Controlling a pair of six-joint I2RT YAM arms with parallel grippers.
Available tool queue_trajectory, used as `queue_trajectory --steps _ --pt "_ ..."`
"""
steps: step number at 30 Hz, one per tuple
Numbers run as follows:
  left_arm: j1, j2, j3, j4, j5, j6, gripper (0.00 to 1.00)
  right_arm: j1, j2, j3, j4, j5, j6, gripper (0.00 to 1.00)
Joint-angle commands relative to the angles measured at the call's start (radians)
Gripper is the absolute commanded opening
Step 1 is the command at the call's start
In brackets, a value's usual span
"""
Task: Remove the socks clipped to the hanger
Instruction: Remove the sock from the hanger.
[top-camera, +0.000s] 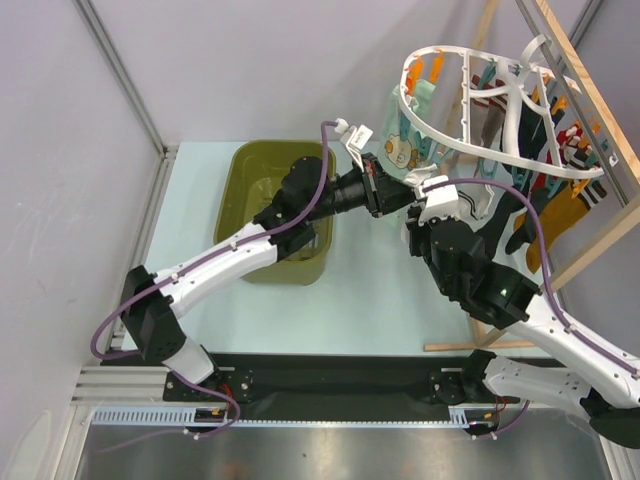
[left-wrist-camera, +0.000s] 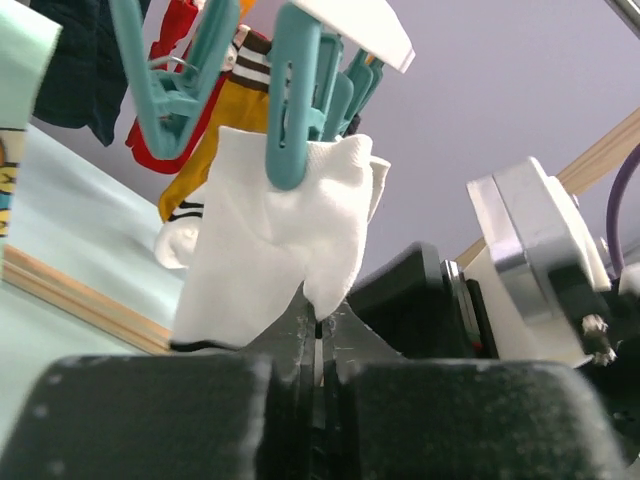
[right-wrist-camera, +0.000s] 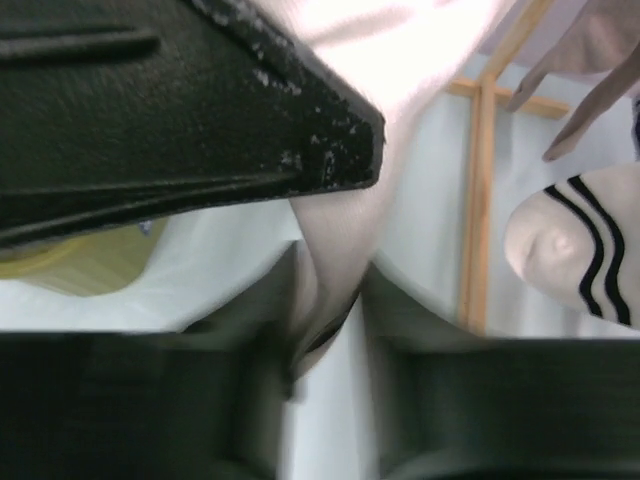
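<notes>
The white oval hanger (top-camera: 480, 157) hangs at the back right with several socks on it, among them a mint bear sock (top-camera: 403, 150), a mustard one (top-camera: 560, 210) and a black one (top-camera: 510, 215). In the left wrist view a teal peg (left-wrist-camera: 290, 110) clips a white sock (left-wrist-camera: 270, 250). My left gripper (left-wrist-camera: 322, 320) (top-camera: 388, 192) is shut on that sock's lower corner, which lies between its tips. The right gripper (right-wrist-camera: 335, 290) (top-camera: 418, 215) is closing on the same sock's hanging fabric (right-wrist-camera: 350, 230), and this view is blurred. Beside it hangs a striped sock (right-wrist-camera: 580, 250).
An olive-green tub (top-camera: 250, 170) stands on the table behind the left arm. The light wooden rack (top-camera: 590, 90) carrying the hanger slants along the right side, and its base bar (top-camera: 480, 345) lies on the table by the right arm. Both grippers are very close together.
</notes>
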Motion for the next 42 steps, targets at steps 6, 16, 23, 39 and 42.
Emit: queue_trajectory --steps 6,16,23,39,42 --pt "0.016 -0.024 0.082 -0.03 0.034 -0.027 0.47 0.007 -0.075 -0.052 0.101 0.002 0.027 0.0" --pt "0.07 0.051 0.329 -0.295 -0.019 0.062 0.66 0.005 -0.105 -0.093 0.148 -0.057 0.058 0.0" --pt "0.059 0.186 0.588 -0.501 -0.07 0.156 0.57 0.004 -0.11 -0.108 0.193 -0.073 0.07 0.0" --pt "-0.018 0.197 0.636 -0.507 -0.17 0.372 0.64 -0.006 -0.107 -0.122 0.248 -0.099 0.072 0.0" --pt "-0.03 0.212 0.67 -0.542 -0.216 0.404 0.64 -0.007 -0.102 -0.124 0.251 -0.102 0.07 0.0"
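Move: The left fingers still hold the white sock; its teal clip sits about 5 cm ahead, 5 cm to the right and 7 cm above them. An empty clip hangs some 5 cm farther out than that one, and the bear-face sock about 9 cm ahead of the left hand, at its height. From the right hand, the white sock's middle is roughly 2 cm ahead, 1 cm right and 4 cm up. Right fingers pinch the white sock as left fingers release it, rising forward about 7 cm towards its clip. ##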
